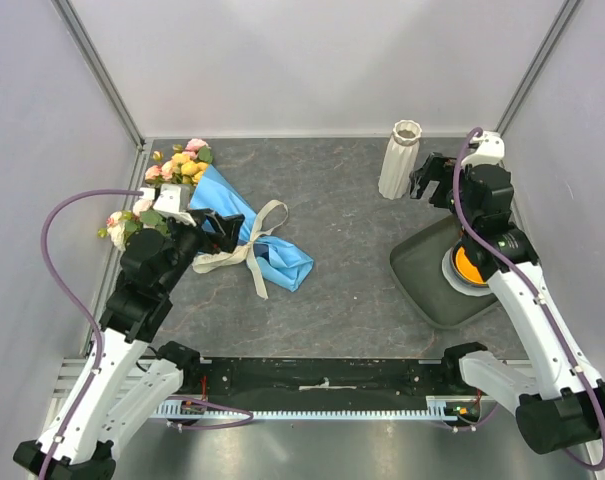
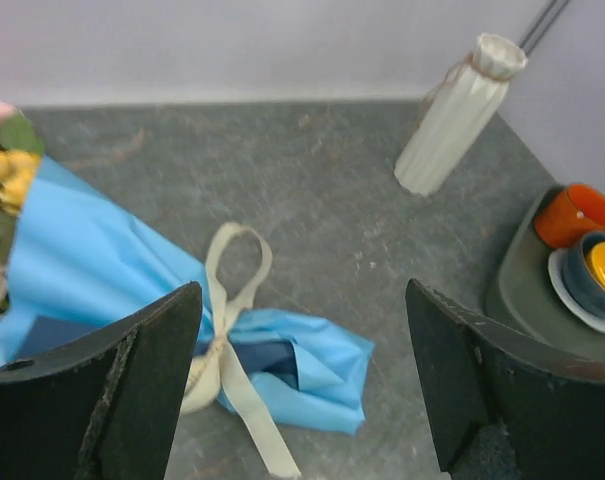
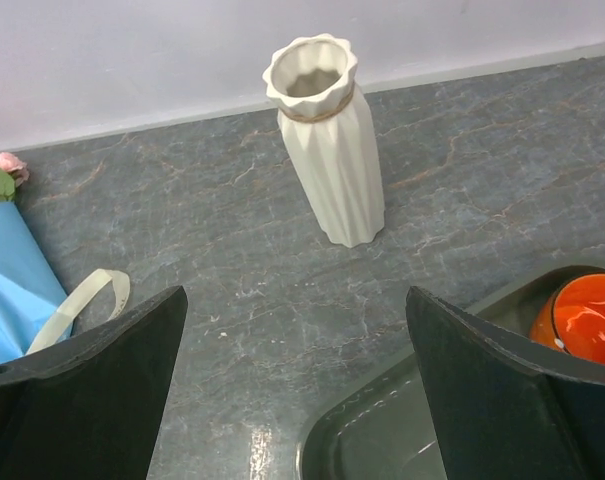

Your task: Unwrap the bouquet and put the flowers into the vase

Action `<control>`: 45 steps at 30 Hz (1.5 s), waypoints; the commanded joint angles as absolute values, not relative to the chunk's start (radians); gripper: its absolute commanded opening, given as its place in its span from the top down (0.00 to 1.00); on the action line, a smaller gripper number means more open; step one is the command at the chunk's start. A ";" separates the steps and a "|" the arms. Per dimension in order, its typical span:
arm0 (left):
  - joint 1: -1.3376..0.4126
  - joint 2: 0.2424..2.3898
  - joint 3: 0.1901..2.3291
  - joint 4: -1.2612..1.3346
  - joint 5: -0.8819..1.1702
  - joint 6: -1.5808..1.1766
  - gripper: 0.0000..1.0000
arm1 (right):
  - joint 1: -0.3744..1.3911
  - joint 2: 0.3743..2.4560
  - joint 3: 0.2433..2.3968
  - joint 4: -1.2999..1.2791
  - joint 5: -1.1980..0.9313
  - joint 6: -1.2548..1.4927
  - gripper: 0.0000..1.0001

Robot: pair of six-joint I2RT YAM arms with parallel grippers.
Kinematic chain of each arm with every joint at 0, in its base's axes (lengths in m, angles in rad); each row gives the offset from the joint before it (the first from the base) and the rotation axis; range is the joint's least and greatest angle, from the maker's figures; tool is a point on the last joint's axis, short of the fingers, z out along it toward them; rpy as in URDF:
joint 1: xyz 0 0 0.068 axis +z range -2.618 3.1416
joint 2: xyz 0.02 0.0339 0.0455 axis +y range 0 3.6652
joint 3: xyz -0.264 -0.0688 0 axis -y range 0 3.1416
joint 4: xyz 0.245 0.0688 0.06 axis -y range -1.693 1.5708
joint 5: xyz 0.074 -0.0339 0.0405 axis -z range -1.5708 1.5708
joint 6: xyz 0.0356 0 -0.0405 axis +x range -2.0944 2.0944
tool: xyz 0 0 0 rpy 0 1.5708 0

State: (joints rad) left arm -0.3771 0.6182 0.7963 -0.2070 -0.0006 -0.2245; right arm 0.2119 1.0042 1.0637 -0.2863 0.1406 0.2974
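Observation:
The bouquet (image 1: 267, 250) lies on the left of the table, wrapped in blue paper (image 2: 92, 260) and tied with a cream ribbon (image 2: 227, 340). Its flowers (image 1: 180, 165), pink, cream and yellow heads, point to the back left corner. My left gripper (image 1: 225, 228) hovers open over the wrapped middle, and in its wrist view the ribbon knot sits by its left finger (image 2: 132, 380). The white ribbed vase (image 1: 402, 160) stands upright at the back right. My right gripper (image 1: 427, 182) hangs open beside it, holding nothing; the vase (image 3: 332, 150) shows ahead in its wrist view.
A dark grey tray (image 1: 427, 285) lies at the right under my right arm, holding an orange cup (image 3: 587, 320) and a stacked bowl (image 2: 602, 275). White walls close in on three sides. A ribbon tail trails toward the table's front.

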 commanded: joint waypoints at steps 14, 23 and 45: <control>-0.373 0.755 0.451 -0.157 0.201 -0.692 0.18 | 0.712 1.563 1.169 0.110 -0.204 0.474 0.02; -0.374 0.839 0.328 -0.081 0.209 -0.755 0.38 | 0.713 1.835 1.149 0.325 -0.461 0.610 0.13; -0.374 1.115 0.325 0.117 0.161 -0.709 0.37 | 0.716 1.902 1.134 0.384 -0.508 0.606 0.37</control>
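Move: The ribbon's loose tail end lies almost straight below the left hand, about 5 cm to its right and 31 cm down; the knot is some 11 cm ahead, 3 right, the flowers roughly 23 ahead and 18 left. From the right hand the knot is about 41 cm left, level fore and aft, 28 below; the vase stands about 13 ahead and 4 left, and the blue wrap's open end 6 back, 31 left. Narrowing, the right hand sweeps some 35 cm left and down towards the knot, the left about 30 down tailwards. ##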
